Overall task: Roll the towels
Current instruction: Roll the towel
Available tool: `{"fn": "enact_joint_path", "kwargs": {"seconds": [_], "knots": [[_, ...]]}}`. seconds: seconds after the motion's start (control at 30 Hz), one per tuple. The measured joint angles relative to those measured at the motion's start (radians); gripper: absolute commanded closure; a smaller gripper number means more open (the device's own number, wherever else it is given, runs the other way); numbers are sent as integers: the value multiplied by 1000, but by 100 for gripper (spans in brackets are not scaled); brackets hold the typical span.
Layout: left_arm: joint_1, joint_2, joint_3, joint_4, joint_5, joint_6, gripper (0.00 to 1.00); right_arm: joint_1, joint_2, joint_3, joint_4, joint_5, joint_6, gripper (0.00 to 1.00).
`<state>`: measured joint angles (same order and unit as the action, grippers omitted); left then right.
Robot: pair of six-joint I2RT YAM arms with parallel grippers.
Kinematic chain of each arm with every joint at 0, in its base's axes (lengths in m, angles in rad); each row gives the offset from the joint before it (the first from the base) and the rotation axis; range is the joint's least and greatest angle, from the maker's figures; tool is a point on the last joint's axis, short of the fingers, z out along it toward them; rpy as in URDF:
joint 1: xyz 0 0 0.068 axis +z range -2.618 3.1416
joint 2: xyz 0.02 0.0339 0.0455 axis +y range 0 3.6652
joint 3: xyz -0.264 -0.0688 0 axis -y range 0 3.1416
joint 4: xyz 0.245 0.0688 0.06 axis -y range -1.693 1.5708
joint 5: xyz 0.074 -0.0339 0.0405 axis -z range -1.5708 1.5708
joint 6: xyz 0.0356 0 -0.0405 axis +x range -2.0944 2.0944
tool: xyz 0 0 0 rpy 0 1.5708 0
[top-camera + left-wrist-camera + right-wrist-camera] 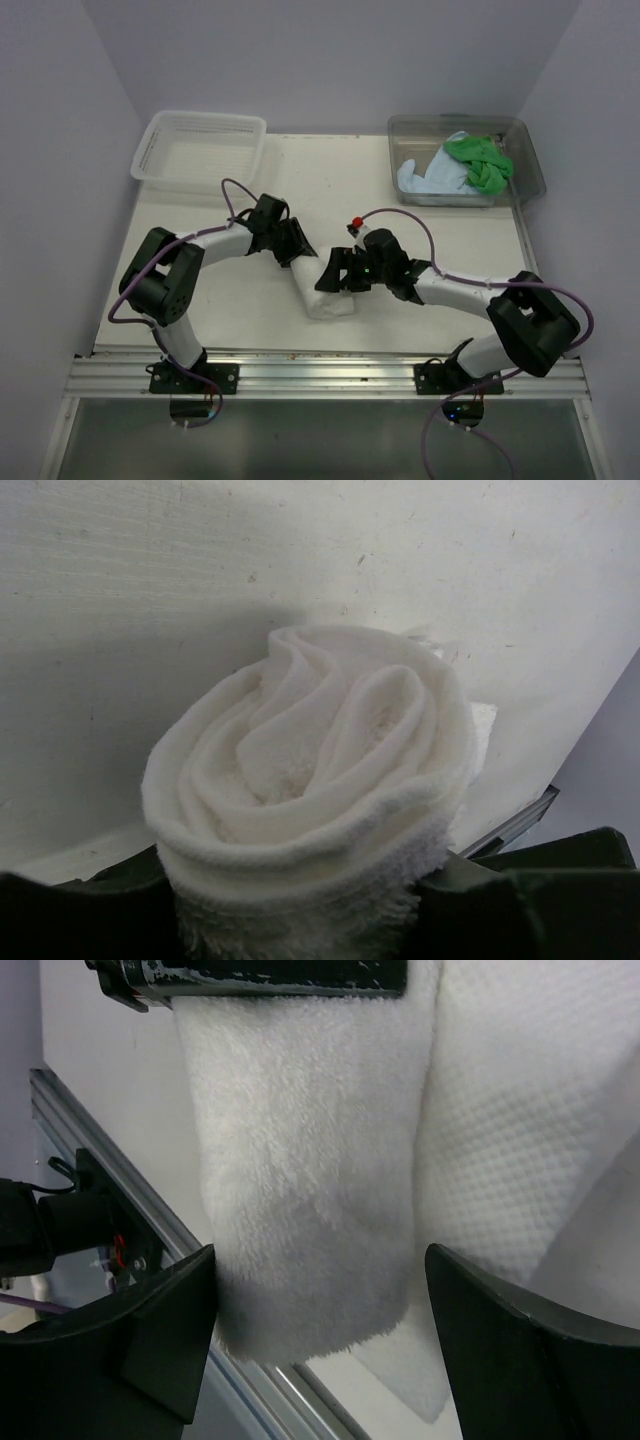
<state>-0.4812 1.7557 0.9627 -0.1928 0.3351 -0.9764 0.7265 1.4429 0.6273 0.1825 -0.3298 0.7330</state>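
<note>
A white towel (325,290) lies rolled into a thick tube in the middle of the table, with a flat tail under it. In the left wrist view its spiral end (310,750) faces the camera. My left gripper (298,248) (300,920) is shut on that far end of the roll. My right gripper (340,272) (320,1330) stands open astride the near end of the roll (300,1160); its left finger touches the pile and its right finger stands clear. A green towel (480,160) and a light blue towel (430,180) lie bunched in the clear tub (530,150).
A white lattice basket (200,150) stands at the back left corner. The clear tub sits at the back right. The table's metal front rail (320,370) runs just below the roll, close to the right gripper.
</note>
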Motion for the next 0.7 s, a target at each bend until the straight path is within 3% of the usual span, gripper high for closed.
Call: {"fn": "enact_joint_path", "kwargs": {"seconds": [0.3, 0.43, 0.6, 0.7], "knots": [[0, 0, 0, 1, 2, 4, 66, -74, -119, 11, -176, 97, -24, 24], [0, 0, 0, 2, 2, 16, 67, -93, -43, 33, -189, 103, 3, 28], [0, 0, 0, 2, 2, 33, 67, -100, 74, 80, -177, 98, 38, 46], [1, 0, 0, 2, 11, 54, 67, -116, 130, 91, -156, 105, 54, 47]]}}
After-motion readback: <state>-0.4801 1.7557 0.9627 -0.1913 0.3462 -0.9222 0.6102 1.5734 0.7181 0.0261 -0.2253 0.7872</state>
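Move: The right hand, already open over the right side of the white roll, has the towel's loose flap some 3 cm ahead, 3 cm to its right and 6 cm below. The roll's middle lies level with it, about 4 cm left and 4 cm down; the roll's near end is roughly 8 cm back and 2 cm left, 5 cm below. From the left hand, gripping the roll's far end, the flap is about 10 cm right, 4 cm back and slightly lower. The right hand comes away from over the roll, sweeping some 4 cm to its right with a slight rise and a little forward, then drops about 5 cm while still edging forward, to bring its fingers down around the loose flap beside the roll. On the way its wrist turns clockwise some 15 degrees and the wide-open fingers narrow to about half without shutting, while the left hand stays put and keeps its grip on the roll's far end. ##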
